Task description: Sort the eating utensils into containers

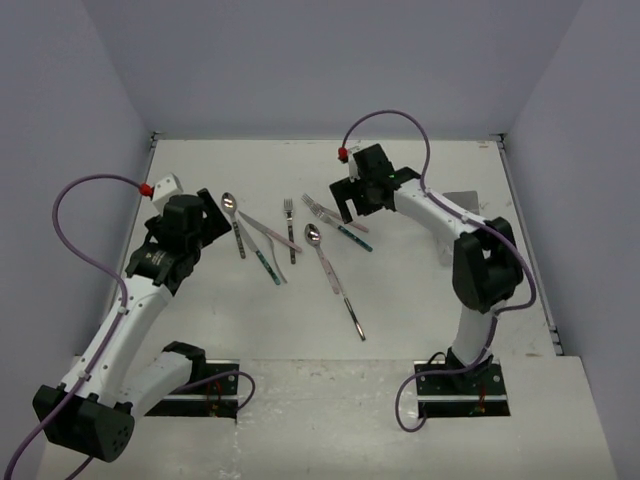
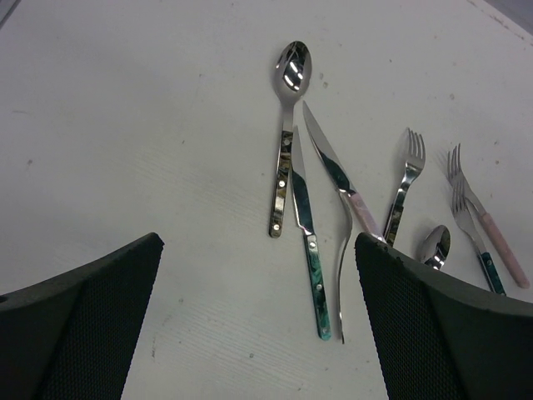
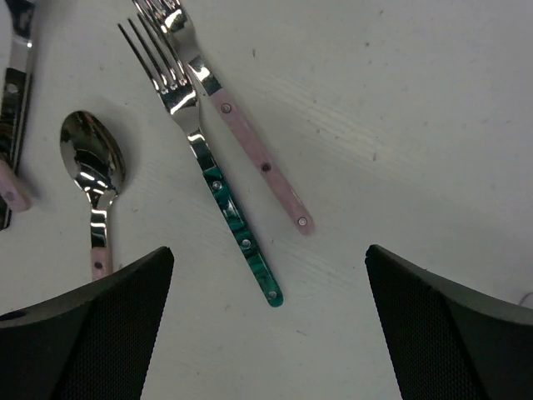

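Several eating utensils lie loose mid-table. In the left wrist view I see a dark-handled spoon [image 2: 283, 150], a teal-handled knife [image 2: 310, 250], a pink-handled knife [image 2: 337, 179] and a fork [image 2: 404, 179]. My left gripper [image 2: 258, 240] [image 1: 213, 215] hovers open just left of them, holding nothing. The right wrist view shows a teal-handled fork [image 3: 221, 196], a pink-handled fork [image 3: 250, 150] and a spoon [image 3: 92, 167]. My right gripper [image 3: 268, 250] [image 1: 350, 212] hangs open above the two forks' handle ends, empty. The containers are mostly hidden behind the right arm; only a pale grey corner [image 1: 458, 203] shows.
A pink-handled spoon [image 1: 325, 258] and a dark slim utensil [image 1: 354, 318] lie nearer the arm bases. Grey walls close the table [image 1: 420, 300] on the left, back and right. Purple cables loop above both arms.
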### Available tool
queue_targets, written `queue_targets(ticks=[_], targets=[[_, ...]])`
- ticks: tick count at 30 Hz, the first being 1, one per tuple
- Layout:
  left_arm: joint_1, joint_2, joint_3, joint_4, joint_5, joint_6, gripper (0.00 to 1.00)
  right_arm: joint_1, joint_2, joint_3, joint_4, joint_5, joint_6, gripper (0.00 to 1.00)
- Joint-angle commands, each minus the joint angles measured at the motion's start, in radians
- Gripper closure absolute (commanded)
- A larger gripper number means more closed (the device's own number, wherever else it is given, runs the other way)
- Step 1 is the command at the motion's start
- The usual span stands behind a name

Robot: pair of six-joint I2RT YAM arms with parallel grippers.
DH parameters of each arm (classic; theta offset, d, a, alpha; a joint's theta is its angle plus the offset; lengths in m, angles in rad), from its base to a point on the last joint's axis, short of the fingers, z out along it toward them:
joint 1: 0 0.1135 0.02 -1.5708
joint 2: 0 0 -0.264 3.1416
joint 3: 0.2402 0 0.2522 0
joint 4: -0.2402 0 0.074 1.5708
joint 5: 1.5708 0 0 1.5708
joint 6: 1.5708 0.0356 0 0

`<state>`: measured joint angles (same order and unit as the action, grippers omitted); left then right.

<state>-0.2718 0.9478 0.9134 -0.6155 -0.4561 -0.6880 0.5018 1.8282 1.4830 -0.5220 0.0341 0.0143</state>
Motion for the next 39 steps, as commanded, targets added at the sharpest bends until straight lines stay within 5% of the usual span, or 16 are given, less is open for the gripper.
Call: queue_targets(ticks=[1, 11, 19, 24, 34, 35, 37, 39], targets=[[-0.003, -0.018, -0.011, 0.016, 0.005, 0.010, 0.00, 0.001, 0.118, 0.131, -0.206, -0.020, 0.111, 0.01], [-0.003, -0.043, -0.030, 0.010, -0.006, 0.005, 0.00, 0.029, 0.266, 0.135, -0.253, -0.008, 0.197, 0.01], [-0.003, -0.044, -0.030, 0.007, -0.012, 0.002, 0.00, 0.084, 0.374, 0.209, -0.280, 0.073, 0.174, 0.11], [-0.003, -0.060, -0.034, 0.002, -0.023, -0.005, 0.00, 0.115, 0.395, 0.238, -0.286, 0.058, 0.170, 0.40], [-0.003, -0.081, -0.036, -0.027, -0.036, -0.012, 0.00, 0.118, 0.476, 0.422, -0.322, 0.029, 0.148, 0.76], [-0.003, -0.084, -0.034, -0.032, -0.038, -0.013, 0.00, 0.116, 0.482, 0.447, -0.334, 0.032, 0.139, 0.90], [-0.003, -0.095, -0.036, -0.035, -0.038, -0.013, 0.00, 0.118, 0.474, 0.450, -0.326, 0.053, 0.121, 0.99], [-0.001, -0.098, -0.036, -0.035, -0.035, -0.010, 0.00, 0.118, 0.450, 0.425, -0.290, 0.062, 0.096, 1.00]])
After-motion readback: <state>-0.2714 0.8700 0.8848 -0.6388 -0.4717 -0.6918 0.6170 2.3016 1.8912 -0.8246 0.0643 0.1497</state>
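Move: The green-handled fork lies with its middle about 4 cm to the right hand's left, practically level with it fore and aft and some 11 cm below. The pink-handled fork lies alongside, about 4 cm farther out than the green one. The big spoon's middle is roughly 8 cm back and 8 cm left of the hand, the black-handled fork some 16 cm left and level. From the left hand, the green fork is about 31 cm right, 12 cm ahead. The green fork's handle is taken between the right fingers: the open hand drops about 11 cm while easing back 3–4 cm, its fingers tipping some 20 degrees more steeply down. Low over the table it then travels about 6 cm left towards the big spoon, closing on the way and edging forward 2–3 cm at the end, until both fingertips pinch the upper handle. ##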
